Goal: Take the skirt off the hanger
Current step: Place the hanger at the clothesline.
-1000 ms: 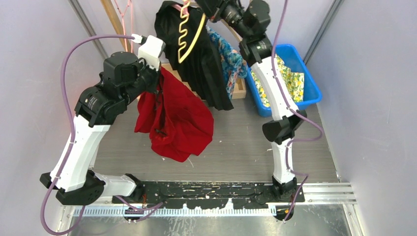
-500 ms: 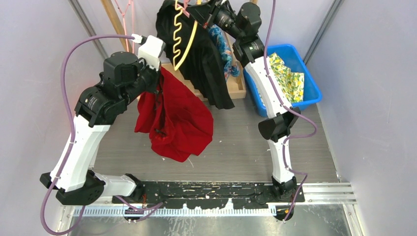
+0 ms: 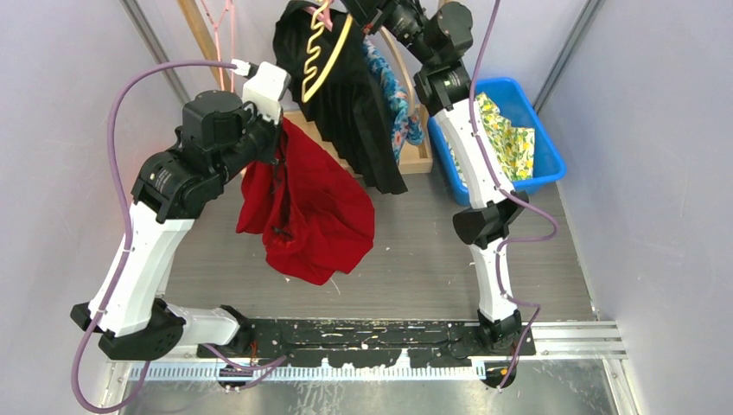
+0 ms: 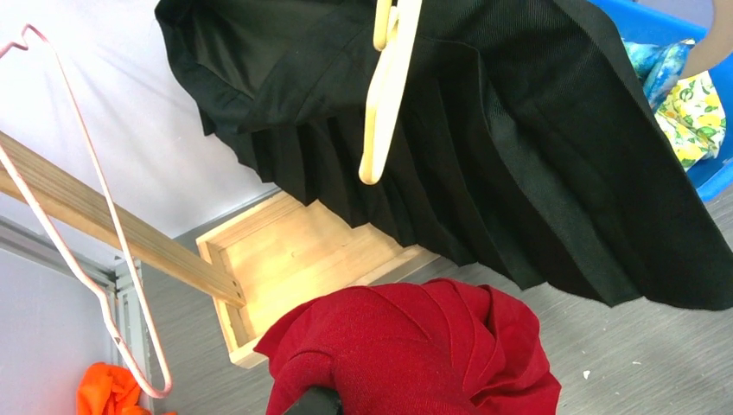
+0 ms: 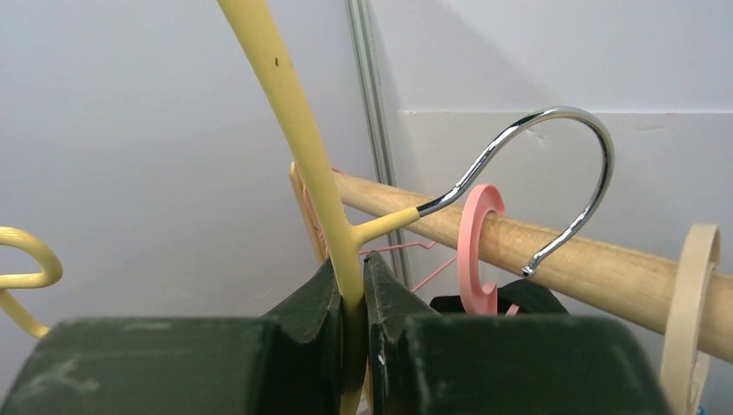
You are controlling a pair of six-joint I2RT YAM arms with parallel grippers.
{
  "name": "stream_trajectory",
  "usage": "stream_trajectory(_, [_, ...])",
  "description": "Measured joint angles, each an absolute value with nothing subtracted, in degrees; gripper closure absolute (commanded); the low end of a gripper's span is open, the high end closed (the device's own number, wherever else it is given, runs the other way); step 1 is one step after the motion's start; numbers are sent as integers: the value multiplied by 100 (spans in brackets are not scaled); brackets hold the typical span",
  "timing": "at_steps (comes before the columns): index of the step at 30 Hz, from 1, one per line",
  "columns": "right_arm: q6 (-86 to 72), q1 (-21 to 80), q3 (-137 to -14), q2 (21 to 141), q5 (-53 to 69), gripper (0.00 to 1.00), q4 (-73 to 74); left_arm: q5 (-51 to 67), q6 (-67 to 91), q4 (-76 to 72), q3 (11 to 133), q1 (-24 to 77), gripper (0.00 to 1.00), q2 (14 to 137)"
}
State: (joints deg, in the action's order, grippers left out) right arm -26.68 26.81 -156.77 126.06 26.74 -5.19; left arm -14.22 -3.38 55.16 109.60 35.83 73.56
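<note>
A red skirt hangs bunched and free of any hanger from my left gripper, which is shut on its upper edge. In the left wrist view the red skirt covers the left gripper. My right gripper is raised at the back and shut on the neck of a bare yellow hanger. In the right wrist view the right gripper pinches the yellow hanger. Its metal hook arcs beside the wooden rod; whether it rests on the rod I cannot tell.
A black pleated skirt hangs from the rod behind the yellow hanger, with a floral garment beside it. A pink hanger hook sits on the rod. A blue bin with floral cloth stands at right, the rack's wooden base behind the red skirt.
The right arm shifted the yellow hanger only slightly, keeping it up by the rod. The left arm and the red skirt have not moved.
</note>
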Motion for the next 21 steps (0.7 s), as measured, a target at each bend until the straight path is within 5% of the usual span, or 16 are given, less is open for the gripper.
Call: stream_trajectory(21, [-2565,2552,-15952,13314,2353,99,-1223,-1551,-342,5743,11351,3583,100,7955])
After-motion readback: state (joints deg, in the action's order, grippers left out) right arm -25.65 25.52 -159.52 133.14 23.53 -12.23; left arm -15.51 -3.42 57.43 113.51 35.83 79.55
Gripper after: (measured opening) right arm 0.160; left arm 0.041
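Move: Some 10 cm ahead of the right hand, and about 6 cm above it, the wooden clothesline rod crosses left to right; the yellow hanger already in its fingers has its metal hook just short of the rod. On that rod hang the pink hanger with the black skirt, about 4 cm left of the hand, and the beige hanger, roughly 4 cm to its right, both about 10 cm ahead. From the left hand, the open stretch of rod lies about 25 cm ahead, 12 cm right and 21 cm up. Reaching forward about 4.5 cm, the right hand carries the hook towards the rod between the pink and beige hangers, sinking some 3 cm, then rising about 1 cm and easing slightly right while keeping its pinch on the yellow hanger. The left hand, still gripping the red skirt, eases about 2 cm forward and 1.5 cm down. ##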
